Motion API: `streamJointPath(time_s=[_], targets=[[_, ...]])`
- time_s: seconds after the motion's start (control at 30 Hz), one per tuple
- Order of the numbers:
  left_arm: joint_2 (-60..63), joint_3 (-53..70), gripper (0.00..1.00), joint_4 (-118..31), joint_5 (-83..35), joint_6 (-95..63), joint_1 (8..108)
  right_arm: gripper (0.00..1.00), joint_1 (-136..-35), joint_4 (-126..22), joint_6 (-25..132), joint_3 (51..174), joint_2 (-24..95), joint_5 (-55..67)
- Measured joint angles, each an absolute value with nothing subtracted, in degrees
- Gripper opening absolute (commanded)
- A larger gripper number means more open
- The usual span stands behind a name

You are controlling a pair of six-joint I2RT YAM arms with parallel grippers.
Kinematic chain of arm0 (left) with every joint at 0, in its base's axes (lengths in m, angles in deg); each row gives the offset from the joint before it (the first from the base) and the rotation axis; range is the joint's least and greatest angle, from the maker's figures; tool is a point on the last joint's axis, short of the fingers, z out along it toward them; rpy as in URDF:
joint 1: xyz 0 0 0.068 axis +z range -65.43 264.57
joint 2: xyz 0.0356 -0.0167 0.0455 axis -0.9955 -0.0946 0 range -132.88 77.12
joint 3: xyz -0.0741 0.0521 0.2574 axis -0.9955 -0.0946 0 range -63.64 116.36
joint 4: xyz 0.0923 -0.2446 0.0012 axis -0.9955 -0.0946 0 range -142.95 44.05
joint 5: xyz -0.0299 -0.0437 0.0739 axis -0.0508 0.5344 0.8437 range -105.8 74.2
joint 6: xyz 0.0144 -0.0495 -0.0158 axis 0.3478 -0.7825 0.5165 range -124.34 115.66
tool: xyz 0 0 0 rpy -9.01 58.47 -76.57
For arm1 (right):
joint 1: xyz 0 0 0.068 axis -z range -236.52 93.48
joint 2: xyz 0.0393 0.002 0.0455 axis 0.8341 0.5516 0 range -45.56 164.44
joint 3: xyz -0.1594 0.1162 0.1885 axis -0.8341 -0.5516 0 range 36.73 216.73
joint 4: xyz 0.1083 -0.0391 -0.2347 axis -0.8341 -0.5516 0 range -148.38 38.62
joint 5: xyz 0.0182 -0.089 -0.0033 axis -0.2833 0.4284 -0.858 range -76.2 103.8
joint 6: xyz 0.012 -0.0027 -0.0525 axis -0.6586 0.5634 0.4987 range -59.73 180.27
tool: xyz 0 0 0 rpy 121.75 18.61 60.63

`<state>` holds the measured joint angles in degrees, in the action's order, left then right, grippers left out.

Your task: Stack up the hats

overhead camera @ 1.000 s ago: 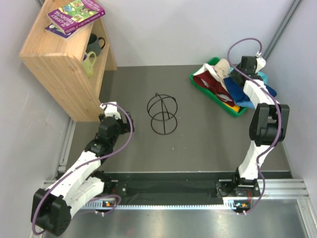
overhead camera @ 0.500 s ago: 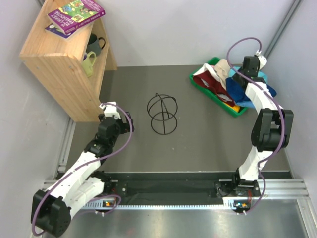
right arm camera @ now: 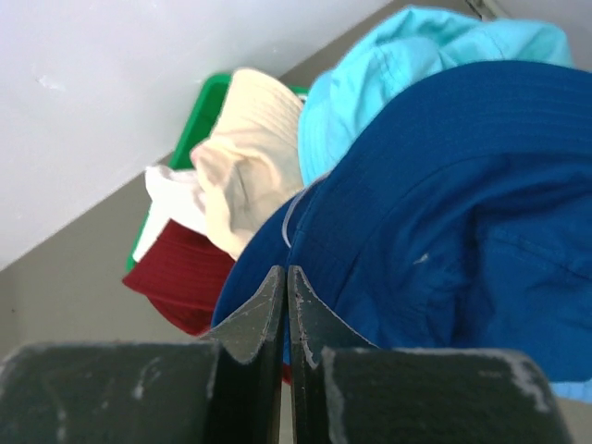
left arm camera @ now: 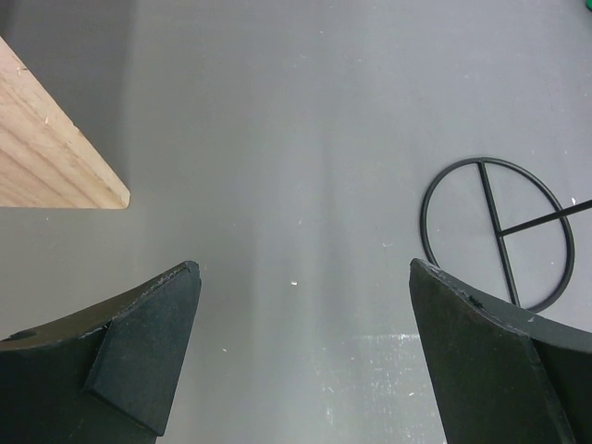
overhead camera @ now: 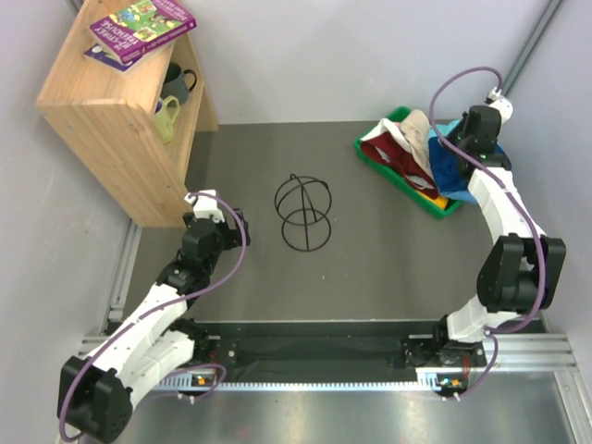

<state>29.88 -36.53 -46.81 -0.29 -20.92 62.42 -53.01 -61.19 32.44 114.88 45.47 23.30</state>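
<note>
Several hats lie heaped in a green tray [overhead camera: 363, 146] at the back right. A blue hat [overhead camera: 451, 168] [right arm camera: 462, 203] is topmost, with a teal hat [right arm camera: 416, 55] behind it. Beside them are a beige hat [overhead camera: 416, 129] [right arm camera: 254, 120], a white hat [right arm camera: 171, 194] and a dark red hat [overhead camera: 384, 153] [right arm camera: 185, 268]. My right gripper [overhead camera: 458, 150] [right arm camera: 286, 270] is shut on the blue hat's edge. My left gripper [overhead camera: 209, 205] [left arm camera: 305, 277] hangs open and empty over bare table, left of the stand.
A black wire-frame stand [overhead camera: 303, 215] [left arm camera: 495, 231] sits mid-table. A wooden shelf [overhead camera: 111, 111] [left arm camera: 46, 148] with books and mugs stands at the back left, close to my left gripper. Walls close in on both sides.
My right gripper shut on the blue hat's edge, and its wrist swung up and to the right over the tray. The left arm stayed still.
</note>
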Motion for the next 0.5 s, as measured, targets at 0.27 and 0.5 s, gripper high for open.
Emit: streamJointPath(time_s=[0.27, 0.5], targets=[[29.88, -36.55, 0.99, -46.72, -0.38, -20.92, 62.42, 0.00, -53.01, -59.48, 32.24, 107.64, 46.71, 22.53], [30.01, -36.55, 0.99, -46.37, -0.38, -20.92, 62.42, 0.08, -52.99, -59.13, 32.18, 109.39, 52.81, 22.03]])
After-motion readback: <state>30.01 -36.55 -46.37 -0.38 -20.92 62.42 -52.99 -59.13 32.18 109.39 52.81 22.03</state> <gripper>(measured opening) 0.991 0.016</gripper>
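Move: The right hand is above the green bin with the blue hat's edge still between its shut fingertips; the bin's middle is some 16 cm below it, 5 cm left and 2 cm back. In the bin, the light-blue hat lies about 4 cm ahead, 4 cm right and 13 cm below; the cream hat 10 cm left and 3 cm ahead, the maroon one 14 cm left and 4 cm back. From the left hand the bin lies roughly 53 cm right and 17 cm ahead, 7 cm lower. Downward, nearly straight, the right hand sinks about 10 cm towards the hat pile in the green bin, easing back a centimetre or so and then coming forward again, while the fingers tip some 10 degrees further down. They stay shut, keeping their pinch on the blue hat. ##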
